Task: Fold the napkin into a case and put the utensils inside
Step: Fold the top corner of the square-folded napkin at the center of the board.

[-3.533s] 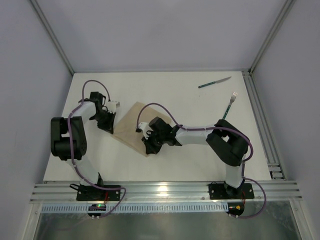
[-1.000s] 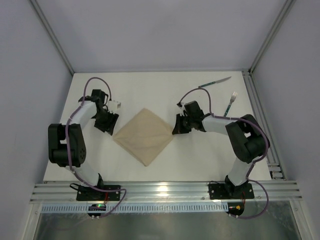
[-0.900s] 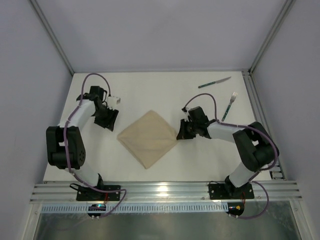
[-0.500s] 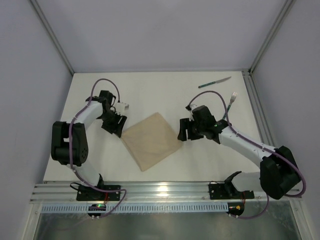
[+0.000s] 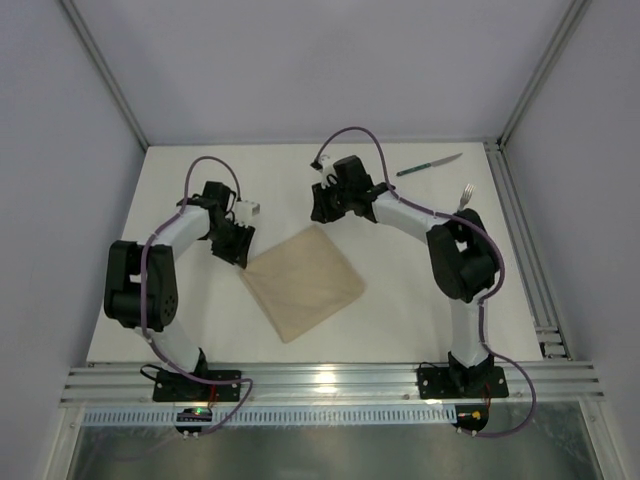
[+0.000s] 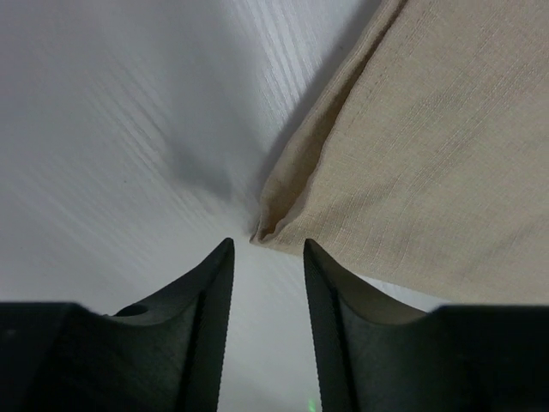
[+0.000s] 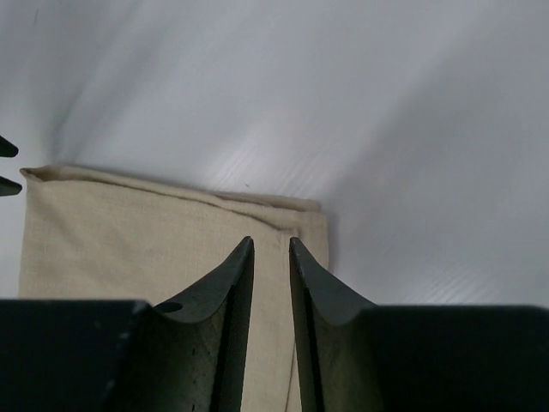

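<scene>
The beige napkin (image 5: pixel 303 280) lies folded flat as a tilted square on the white table (image 5: pixel 400 310). My left gripper (image 5: pixel 241 252) sits low at the cloth's left corner. In the left wrist view its jaws (image 6: pixel 268 249) stand open, with bare table between them and the layered napkin corner (image 6: pixel 268 230) just beyond the tips. My right gripper (image 5: pixel 320 207) is over the napkin's far corner; its jaws (image 7: pixel 271 245) are narrowly open above the napkin (image 7: pixel 129 240), holding nothing. The knife (image 5: pixel 428 165) lies at the back right. The fork (image 5: pixel 466 192) is partly behind the right arm.
Metal frame rails (image 5: pixel 520 230) border the table on the right and at the near edge (image 5: pixel 330 380). The right arm's forearm (image 5: pixel 405 212) stretches across the back right, close to the utensils. The left gripper's fingertips (image 7: pixel 7 167) show at the right wrist view's left edge.
The right arm has swung from the napkin's right corner to its far corner, and its jaws have opened slightly. The left gripper stays at the left corner. The napkin has turned slightly.
</scene>
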Controlling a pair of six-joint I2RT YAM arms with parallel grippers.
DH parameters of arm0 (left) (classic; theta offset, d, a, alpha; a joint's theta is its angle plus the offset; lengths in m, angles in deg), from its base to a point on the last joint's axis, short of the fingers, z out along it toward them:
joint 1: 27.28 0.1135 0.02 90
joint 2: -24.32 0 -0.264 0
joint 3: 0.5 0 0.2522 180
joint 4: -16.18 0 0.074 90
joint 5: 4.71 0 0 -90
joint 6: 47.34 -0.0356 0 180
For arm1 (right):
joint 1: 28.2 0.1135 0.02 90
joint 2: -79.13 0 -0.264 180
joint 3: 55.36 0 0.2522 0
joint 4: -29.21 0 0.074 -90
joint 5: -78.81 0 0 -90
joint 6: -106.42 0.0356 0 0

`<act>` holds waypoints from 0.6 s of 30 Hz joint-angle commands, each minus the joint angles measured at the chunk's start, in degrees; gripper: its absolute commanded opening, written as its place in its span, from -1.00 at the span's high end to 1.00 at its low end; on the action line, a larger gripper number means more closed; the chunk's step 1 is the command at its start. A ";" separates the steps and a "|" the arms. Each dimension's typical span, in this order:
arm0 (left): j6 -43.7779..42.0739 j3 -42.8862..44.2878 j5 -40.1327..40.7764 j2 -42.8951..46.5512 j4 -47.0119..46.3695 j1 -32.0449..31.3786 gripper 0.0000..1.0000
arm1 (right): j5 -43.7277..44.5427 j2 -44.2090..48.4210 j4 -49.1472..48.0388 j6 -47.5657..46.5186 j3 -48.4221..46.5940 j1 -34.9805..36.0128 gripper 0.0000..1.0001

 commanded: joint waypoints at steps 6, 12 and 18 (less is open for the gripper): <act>-0.10 -0.96 -1.27 -2.26 -4.22 0.06 0.62 | -5.40 -9.00 1.43 -0.53 -9.78 0.33 0.46; -0.36 -0.96 -1.45 -3.06 -4.39 0.06 0.88 | -6.90 -10.86 0.99 0.52 -8.81 0.60 0.46; -0.45 -0.70 -1.10 -2.97 -4.22 0.06 0.94 | -7.07 -11.91 0.99 0.70 -8.37 0.69 0.44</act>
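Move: The napkin's left corner lies almost under the left hand, about 1 cm ahead and 2 cm below; from that hand the bottom corner is about 16 cm back and 10 cm right. For the right hand, the napkin's top corner is about 2 cm ahead, 3 cm left and 8 cm below. The napkin's right corner sits roughly 13 cm back and 8 cm right of the right hand, and its left corner about 8 cm back and 21 cm left. Down onto the napkin's left corner goes the left hand, sinking barely 2 cm as its half-open fingers shut and pinch the corner. Meanwhile the right hand sinks about 5 cm and shifts a little left towards the top corner, quick at first and then easing, its wrist tipping slightly; its fingers stay partly open. ##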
